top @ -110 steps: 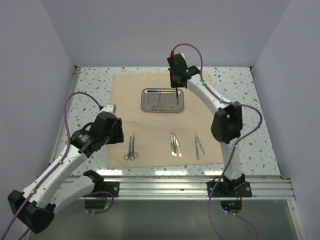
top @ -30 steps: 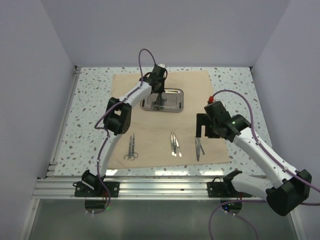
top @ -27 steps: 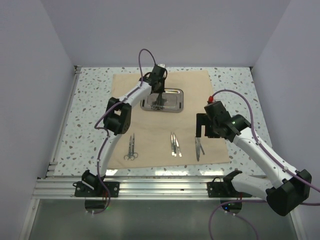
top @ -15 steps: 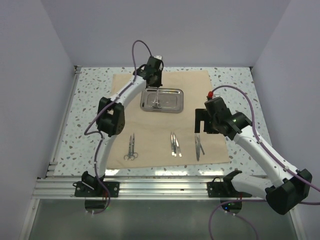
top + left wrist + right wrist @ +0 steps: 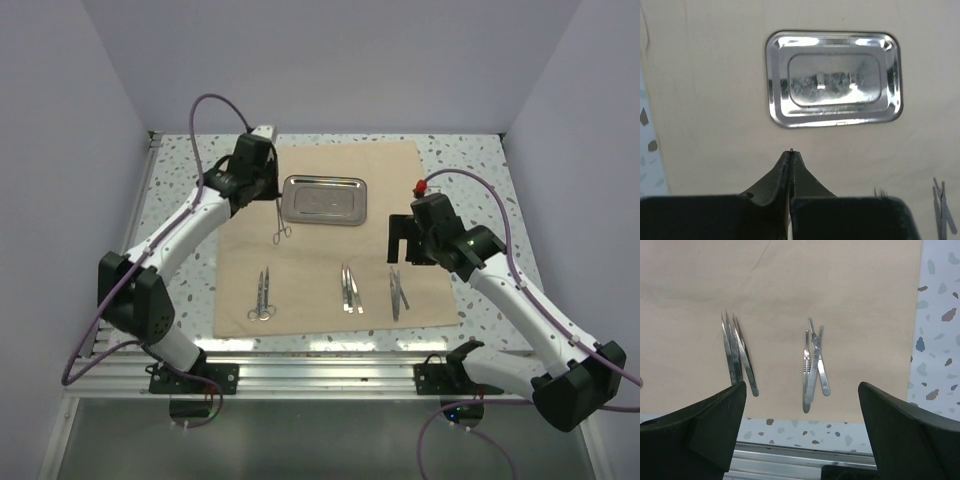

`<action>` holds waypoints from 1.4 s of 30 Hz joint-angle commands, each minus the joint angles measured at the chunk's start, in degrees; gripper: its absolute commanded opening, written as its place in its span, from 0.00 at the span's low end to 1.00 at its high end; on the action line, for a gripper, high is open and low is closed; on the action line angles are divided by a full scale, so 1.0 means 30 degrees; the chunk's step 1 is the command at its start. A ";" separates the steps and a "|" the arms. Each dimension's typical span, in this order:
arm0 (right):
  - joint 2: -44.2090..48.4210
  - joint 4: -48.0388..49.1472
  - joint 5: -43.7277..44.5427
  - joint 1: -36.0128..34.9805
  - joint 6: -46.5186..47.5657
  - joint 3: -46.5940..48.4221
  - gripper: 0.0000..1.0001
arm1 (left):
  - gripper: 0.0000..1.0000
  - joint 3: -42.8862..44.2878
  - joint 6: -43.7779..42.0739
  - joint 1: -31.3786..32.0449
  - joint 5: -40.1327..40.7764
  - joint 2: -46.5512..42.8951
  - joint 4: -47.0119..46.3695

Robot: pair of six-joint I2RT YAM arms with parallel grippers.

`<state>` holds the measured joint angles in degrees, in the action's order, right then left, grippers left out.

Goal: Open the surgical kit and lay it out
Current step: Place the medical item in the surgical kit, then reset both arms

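Observation:
The tan cloth wrap (image 5: 320,262) lies spread flat on the table. The steel tray (image 5: 296,199) sits on its far part and is empty; it also shows in the left wrist view (image 5: 774,82). My left gripper (image 5: 276,203) is shut on a small ring-handled instrument (image 5: 282,230) that hangs over the cloth, left of the tray. In the left wrist view only a thin tip (image 5: 791,150) shows between the closed jaws. Scissors (image 5: 263,295), tweezers (image 5: 348,288) and a pair of slim instruments (image 5: 397,292) lie in a row near the cloth's front. My right gripper (image 5: 398,258) is open above the slim instruments (image 5: 814,365).
The speckled table (image 5: 180,200) surrounds the cloth. An aluminium rail (image 5: 330,375) runs along the near edge and shows in the right wrist view (image 5: 790,460). Grey walls close in the left, right and back. The tweezers (image 5: 737,357) lie left of the slim instruments.
My left gripper has lifted the ring-handled instrument out of the tray and carried it left and nearer, off the tray. The tray is now empty. The right arm has moved from over the tray to above the front tools and opened its gripper.

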<state>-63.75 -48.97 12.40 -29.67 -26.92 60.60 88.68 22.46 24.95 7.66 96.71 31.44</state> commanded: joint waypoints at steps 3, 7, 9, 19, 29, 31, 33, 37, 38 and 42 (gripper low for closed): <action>0.1004 0.0357 -0.0208 -0.0041 0.0125 -0.0189 0.98 | 0.00 -0.7367 0.1564 0.0384 -0.0326 -0.5591 -0.0256; 0.1151 0.0328 -0.0296 -0.0041 0.0125 -0.0482 0.97 | 0.00 -1.0455 0.2269 0.0706 -0.0999 -0.8120 -0.0051; 0.1238 0.0328 -0.0268 -0.0071 0.0125 -0.0599 0.97 | 0.00 -1.1566 0.2474 0.0794 -0.1672 -0.9114 -0.0109; 0.0946 0.0884 -0.0619 -0.0041 -0.0168 -0.1039 0.97 | 0.00 -1.2071 0.0310 0.0795 -0.4426 -0.9737 0.0388; 0.1414 0.0825 -0.0502 -0.0070 -0.0373 -0.1449 0.97 | 0.00 -1.1897 -0.1801 0.0795 -0.4666 -0.7042 0.2670; 0.1444 0.0825 -0.0473 -0.0041 -0.0403 -0.1595 0.97 | 0.00 -1.1779 -0.1890 0.0795 -0.3762 -0.6398 0.2878; 0.1444 0.0884 -0.0473 -0.0071 -0.0402 -0.1742 0.97 | 0.00 -1.1603 -0.1569 0.0795 -0.2647 -0.5812 0.3229; 0.1356 0.1001 -0.0531 -0.0041 -0.0373 -0.1830 0.97 | 0.26 -1.0901 -0.0925 0.0824 -0.0563 -0.5048 0.3553; 0.1327 0.1030 -0.0531 -0.0070 -0.0315 -0.1830 0.97 | 0.30 -1.0493 -0.0459 0.0824 -0.0300 -0.5048 0.3553; 0.1152 0.1031 -0.0531 -0.0071 -0.0110 -0.1655 0.98 | 0.49 -0.9904 0.0481 0.1174 -0.0766 -0.5575 0.2792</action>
<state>-60.60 -47.75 10.94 -29.67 -27.42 54.98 55.61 21.56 27.38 3.95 81.89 41.30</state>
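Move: Behind and below the left hand, which holds the ring-handled forceps over the cloth, lies their spot: about 17 cm back, 3 cm to the right and 19 cm down. The two pairs of scissors lie just to the left of that spot, 17 cm back and 3 cm left of the hand. The empty tray is some 14 cm ahead and 13 cm right, the tweezers 16 cm back and 21 cm right. From the right hand the spot is about 33 cm left and 1 cm farther out. Carrying the forceps back from beside the tray, the left hand sweeps about 15 cm towards its base while sinking, nearly halts with a slight drift right, then lowers another 7 cm beside the scissors, edging left. The wrist tips down nearly 30 degrees and the fingers open to about half, letting go of the forceps; the hand just begins to rise. The open right hand sinks some 2 cm and eases back. ##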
